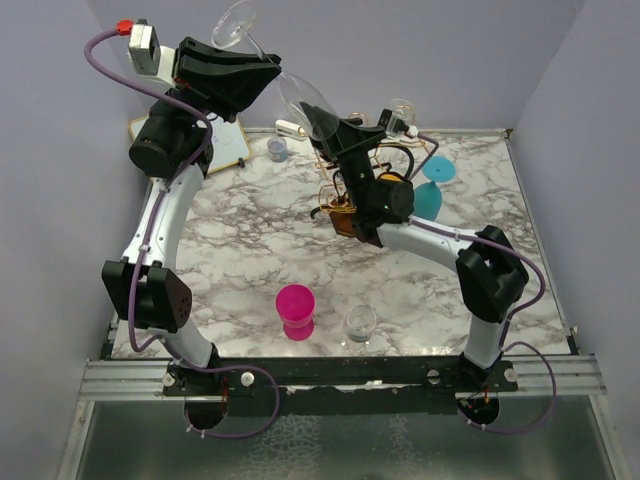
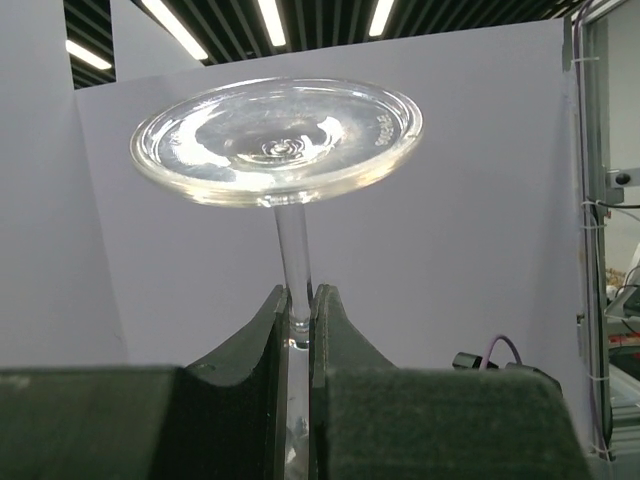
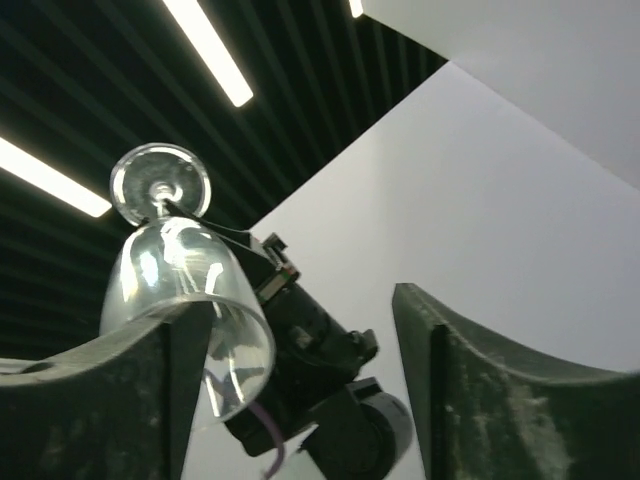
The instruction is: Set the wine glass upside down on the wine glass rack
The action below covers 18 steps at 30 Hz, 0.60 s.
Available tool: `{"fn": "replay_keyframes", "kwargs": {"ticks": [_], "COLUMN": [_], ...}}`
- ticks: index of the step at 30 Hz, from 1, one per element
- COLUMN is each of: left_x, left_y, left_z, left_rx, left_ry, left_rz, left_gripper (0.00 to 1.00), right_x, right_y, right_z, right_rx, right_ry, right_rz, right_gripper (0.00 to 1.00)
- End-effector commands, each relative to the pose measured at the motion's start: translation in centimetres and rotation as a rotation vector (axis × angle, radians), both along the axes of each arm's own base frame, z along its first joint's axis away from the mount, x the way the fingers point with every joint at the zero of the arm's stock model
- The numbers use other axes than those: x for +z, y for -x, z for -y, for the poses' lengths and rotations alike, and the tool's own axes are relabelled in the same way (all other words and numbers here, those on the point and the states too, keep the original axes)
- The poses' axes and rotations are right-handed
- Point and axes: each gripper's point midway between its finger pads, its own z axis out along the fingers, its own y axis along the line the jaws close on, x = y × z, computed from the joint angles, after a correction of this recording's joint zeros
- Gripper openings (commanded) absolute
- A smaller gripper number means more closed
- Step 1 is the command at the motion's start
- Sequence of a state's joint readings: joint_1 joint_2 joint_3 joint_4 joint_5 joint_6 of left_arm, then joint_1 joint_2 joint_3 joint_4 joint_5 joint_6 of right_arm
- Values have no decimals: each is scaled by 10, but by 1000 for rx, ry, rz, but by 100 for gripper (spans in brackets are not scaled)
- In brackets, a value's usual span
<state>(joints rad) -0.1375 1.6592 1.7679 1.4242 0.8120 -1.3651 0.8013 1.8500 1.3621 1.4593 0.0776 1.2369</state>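
Note:
A clear wine glass (image 1: 300,98) hangs high above the back of the table, tilted with its foot uppermost and its bowl pointing down to the right. My left gripper (image 1: 262,62) is shut on its stem; in the left wrist view the stem (image 2: 296,260) rises from between the closed fingers to the round foot (image 2: 277,140). My right gripper (image 1: 325,125) stands open just under the bowl. In the right wrist view the bowl (image 3: 180,290) overlaps the left finger (image 3: 120,400); whether they touch is unclear. The gold wire wine glass rack (image 1: 340,218) stands behind the right arm, largely hidden by it.
Another clear glass (image 1: 400,120) hangs at the top of the rack. One teal glass sits to its right. A pink cup (image 1: 295,310) and a small clear glass (image 1: 359,322) stand near the front edge. A board (image 1: 228,145) and a small jar (image 1: 277,150) lie at the back left.

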Motion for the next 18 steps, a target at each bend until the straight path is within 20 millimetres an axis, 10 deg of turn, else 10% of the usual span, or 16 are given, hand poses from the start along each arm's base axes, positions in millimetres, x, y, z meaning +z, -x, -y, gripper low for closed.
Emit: {"fn": "replay_keyframes", "kwargs": {"ticks": [1, 2, 18], "left_x": [7, 8, 18], "left_y": [8, 7, -22], "left_z": [0, -1, -28], "left_rx": [79, 92, 302], "left_ry": [-73, -83, -131], "left_rz": [78, 77, 62], "left_gripper": [0, 0, 0], "right_x": [34, 34, 16], "right_y": [51, 52, 50], "right_z": [54, 54, 62], "right_rx": [-41, -46, -37], "right_ry": [-215, -213, -198], "right_rz": [226, 226, 147], "right_gripper": [88, 99, 100]}}
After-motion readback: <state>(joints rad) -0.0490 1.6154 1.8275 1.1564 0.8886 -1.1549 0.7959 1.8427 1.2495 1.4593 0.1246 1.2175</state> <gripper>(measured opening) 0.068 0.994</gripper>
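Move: The left hand, pinching the clear wine glass by its stem with the foot uppermost, has the rack about 26 cm ahead, 13 cm to its right and 47 cm below; on the rack, the yellow glass hangs some 21 cm ahead and 20 cm right of this hand, the blue glass roughly 23 ahead and 31 right. From the right hand, the clear glass's middle is around 8 cm above, 4 cm left and 2 cm back. Downward goes the right hand, about 4 cm with a slight forward drift, spreading its already parting fingers fully and clearing the clear glass's bowl. The left hand keeps its pinch on the stem; after rising about 1 cm it carries the glass some 3 cm forward and 2 cm left, away from the right fingers, turning about 10 degrees counter-clockwise. ##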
